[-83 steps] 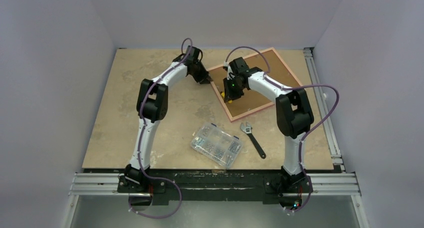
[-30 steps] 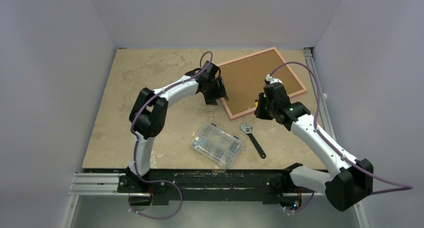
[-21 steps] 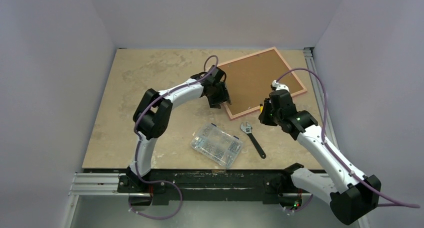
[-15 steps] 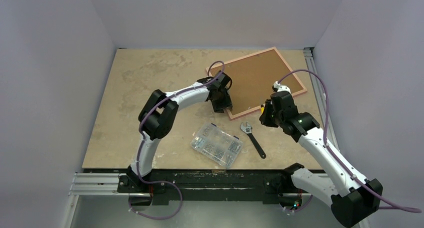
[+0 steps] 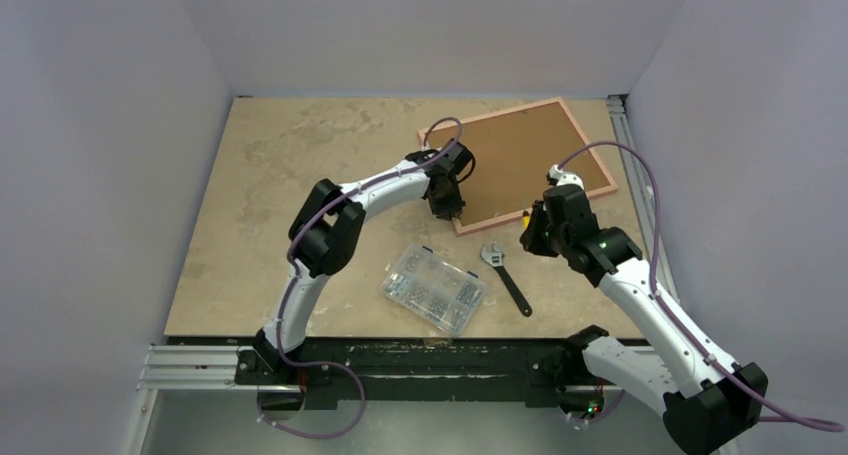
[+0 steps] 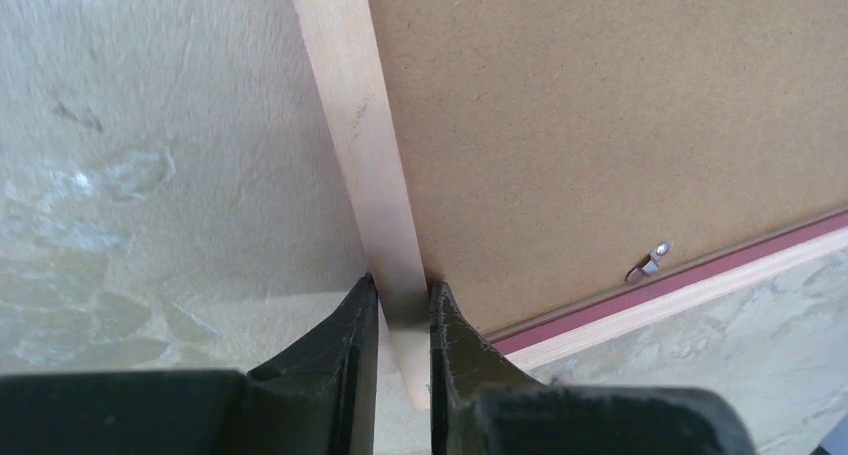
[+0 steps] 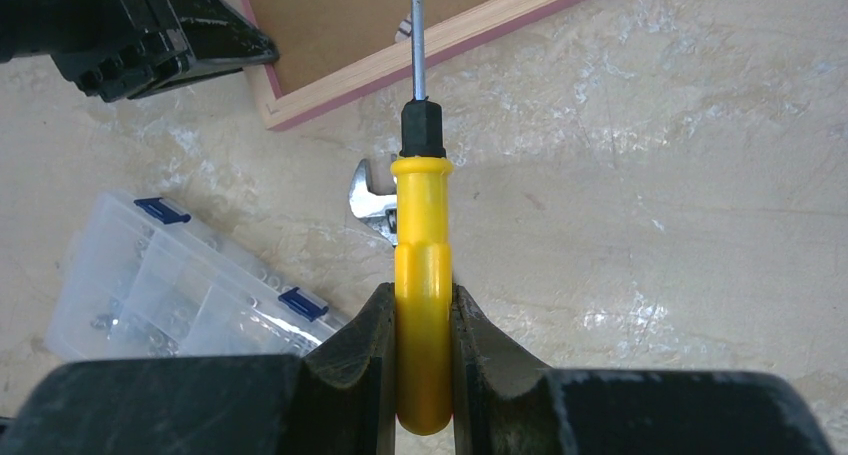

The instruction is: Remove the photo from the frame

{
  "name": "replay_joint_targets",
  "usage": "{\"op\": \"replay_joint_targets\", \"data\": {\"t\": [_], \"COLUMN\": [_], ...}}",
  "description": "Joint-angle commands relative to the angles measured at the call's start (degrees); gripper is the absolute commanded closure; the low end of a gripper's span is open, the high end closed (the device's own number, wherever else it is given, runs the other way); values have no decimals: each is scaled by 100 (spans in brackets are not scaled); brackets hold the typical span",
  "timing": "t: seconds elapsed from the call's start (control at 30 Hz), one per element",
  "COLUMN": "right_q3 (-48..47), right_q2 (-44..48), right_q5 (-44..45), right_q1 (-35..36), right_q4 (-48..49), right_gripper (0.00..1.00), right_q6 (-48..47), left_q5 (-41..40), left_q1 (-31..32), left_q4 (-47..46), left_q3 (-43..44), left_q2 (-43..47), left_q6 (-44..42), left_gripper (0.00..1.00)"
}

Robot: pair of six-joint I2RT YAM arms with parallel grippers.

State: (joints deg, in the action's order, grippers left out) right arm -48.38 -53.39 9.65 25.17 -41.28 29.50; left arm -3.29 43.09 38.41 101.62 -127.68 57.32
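The pink frame point(image 5: 520, 160) lies face down at the back right of the table, its brown fibreboard back point(image 6: 600, 125) up. The photo is hidden under that back. My left gripper point(image 5: 447, 207) sits at the frame's near left corner, and in the left wrist view it point(image 6: 402, 297) is shut across the pink side rail point(image 6: 360, 125). A small metal clip point(image 6: 650, 262) shows on the near rail. My right gripper point(image 7: 420, 295) is shut on a yellow-handled screwdriver point(image 7: 420, 225), whose shaft points at the frame's near edge point(image 7: 440, 40). It hovers just in front of the frame point(image 5: 533, 233).
An adjustable wrench point(image 5: 505, 275) lies on the table between the frame and the arm bases. Left of it is a clear screw box point(image 5: 433, 289), also in the right wrist view point(image 7: 170, 285). Rails run along the table's right side.
My left gripper has moved towards the arm bases, to the frame's near left corner and closed on the side rail. The right arm has drawn back towards the near right, still holding the screwdriver.
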Motion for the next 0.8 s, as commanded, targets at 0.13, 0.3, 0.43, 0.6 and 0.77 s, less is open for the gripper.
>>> {"op": "replay_joint_targets", "data": {"t": [0.13, 0.3, 0.43, 0.6, 0.77], "right_q3": [70, 89, 92, 92, 103], "right_q2": [-76, -222, -390, -445, -409], "right_q5": [101, 40, -84, -147, -104], "right_q1": [11, 14, 23, 23, 23], "right_q4": [127, 268, 351, 389, 355], "right_gripper": [100, 100, 100, 100, 100], "right_q6": [65, 74, 104, 135, 170], "left_q5": [-31, 1087, 1346, 1416, 1742], "left_q1": [-592, -1310, -1543, -1554, -1546], "left_q4": [127, -312, 323, 576, 373], "left_q3": [315, 277, 1132, 1765, 2068], "left_q2": [-117, -18, -395, -736, -912], "left_q6": [-1999, -3013, -3899, -4587, -4894], "left_gripper": [100, 100, 100, 100, 100]}}
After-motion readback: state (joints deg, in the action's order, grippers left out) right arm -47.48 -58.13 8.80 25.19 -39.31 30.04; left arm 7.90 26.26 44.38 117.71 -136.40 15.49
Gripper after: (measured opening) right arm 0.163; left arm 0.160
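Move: The left fingers already pinch the frame's left rail near its closest corner, which lies about 3 cm back and 1 cm right. The frame's middle is roughly 16 cm ahead and 15 cm right. The parts box sits some 20 cm back and 4 cm left, the wrench about 16 cm back and 13 cm right. From the right hand, which holds the screwdriver, the frame's middle is about 26 cm ahead, 3 cm left and 12 cm below. Keep the left gripper shut on the rail and drag that corner of the frame forward and left across the table, away from the wrench and parts box, about 11 cm forward and 10 cm left. Stay level and turn the wrist some 25 degrees clockwise along with the frame. Meanwhile lower the right hand about 2 cm, still gripping the screwdriver. ##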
